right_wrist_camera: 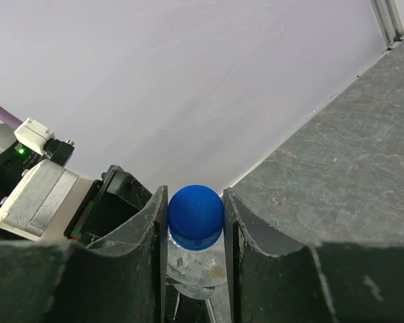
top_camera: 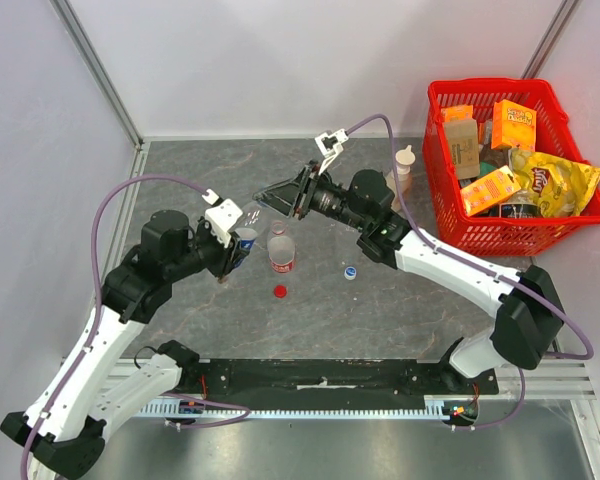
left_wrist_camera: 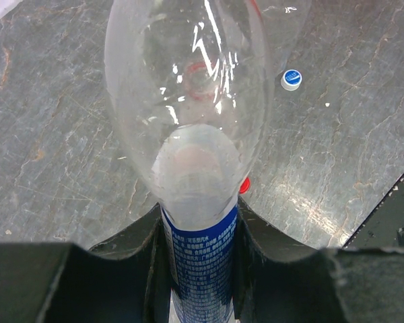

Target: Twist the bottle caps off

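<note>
My left gripper point(left_wrist_camera: 200, 212) is shut on a clear bottle with a blue label point(left_wrist_camera: 203, 259), held tilted above the table point(top_camera: 244, 240). Its blue cap point(right_wrist_camera: 196, 214) sits on the neck, and my right gripper point(right_wrist_camera: 195, 217) is shut on that cap from the far side point(top_camera: 264, 199). A red-label bottle point(top_camera: 281, 253) stands upright just right of the held one, with no cap on its neck. A red cap point(top_camera: 280, 292) lies on the table in front of it, also visible in the left wrist view point(left_wrist_camera: 244, 185). A blue-and-white cap point(top_camera: 350, 271) lies further right point(left_wrist_camera: 291, 79).
A red basket point(top_camera: 435, 150) full of snack packs stands at the back right. A beige bottle with a pointed top point(top_camera: 405, 166) stands just left of it. White walls close the back and left sides of the grey table point(top_camera: 200, 180).
</note>
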Robot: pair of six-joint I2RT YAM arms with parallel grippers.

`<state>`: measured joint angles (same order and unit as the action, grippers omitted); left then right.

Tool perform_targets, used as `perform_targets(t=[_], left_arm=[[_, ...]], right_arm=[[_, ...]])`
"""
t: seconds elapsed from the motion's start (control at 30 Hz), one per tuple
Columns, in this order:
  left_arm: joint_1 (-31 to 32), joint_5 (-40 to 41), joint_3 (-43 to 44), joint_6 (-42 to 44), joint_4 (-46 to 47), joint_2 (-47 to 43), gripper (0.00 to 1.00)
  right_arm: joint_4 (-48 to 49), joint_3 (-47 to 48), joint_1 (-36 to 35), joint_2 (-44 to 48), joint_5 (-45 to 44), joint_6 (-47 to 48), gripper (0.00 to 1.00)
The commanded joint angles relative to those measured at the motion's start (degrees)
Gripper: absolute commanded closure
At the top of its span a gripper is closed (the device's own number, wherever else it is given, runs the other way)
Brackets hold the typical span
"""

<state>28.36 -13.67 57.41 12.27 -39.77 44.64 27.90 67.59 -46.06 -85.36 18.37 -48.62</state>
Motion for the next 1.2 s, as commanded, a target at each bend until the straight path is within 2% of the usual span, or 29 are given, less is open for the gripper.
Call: perform_targets(t=[0.0,0.27,0.47,0.83,1.17], left_arm=[[0.6,-6.2,1.1,0.5,0.7,-0.9,0.76],[0.6,-16.1,1.3,0.0,2.0,-1.6,0.76],[0.6,-25.2,0.5,-2.3,7.2,-2.5,0.77],[0.5,-51.1,2.5,-3.8,11.3,0.3,0.77],[0.6,-69.8,2.5,-8.2,17.2,2.7,0.77]], right_arm=[[5.3,-1.3,0.2,2.6,2.9,1.4,1.00],[5.5,-5.6,1.2,8.8,6.4,6.6,1.00],[7.4,-8.7,1.4,13.3,12.4,10.9,1.00],[14.9,-11.5,1.4,18.2,29.2,13.3,1.00],[26.6,-13.9,1.4,21.2,37.3,9.2,1.00]])
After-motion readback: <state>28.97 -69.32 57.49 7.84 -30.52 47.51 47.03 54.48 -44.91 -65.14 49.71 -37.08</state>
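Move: The blue cap, already pinched between the right fingers, lies about 7 cm ahead, 6 cm right and 10 cm above the left hand, which grips the Pepsi bottle's label. From the left hand, the standing Coke bottle is some 6 cm ahead, 8 cm right and 15 cm lower; the red cap is level ahead, 8 cm right, 25 cm down; the loose blue-white cap 4 cm ahead, 24 cm right, equally low. Keep both grips and twist the blue cap against the Pepsi bottle, roughly a quarter turn counter-clockwise seen from the cap end: swing the left gripper clockwise while the right turns counter-clockwise and rolls so its fingertips tilt up. Meanwhile carry both back towards the robot, to the right and up, the left about 16 cm, the right slightly farther. ##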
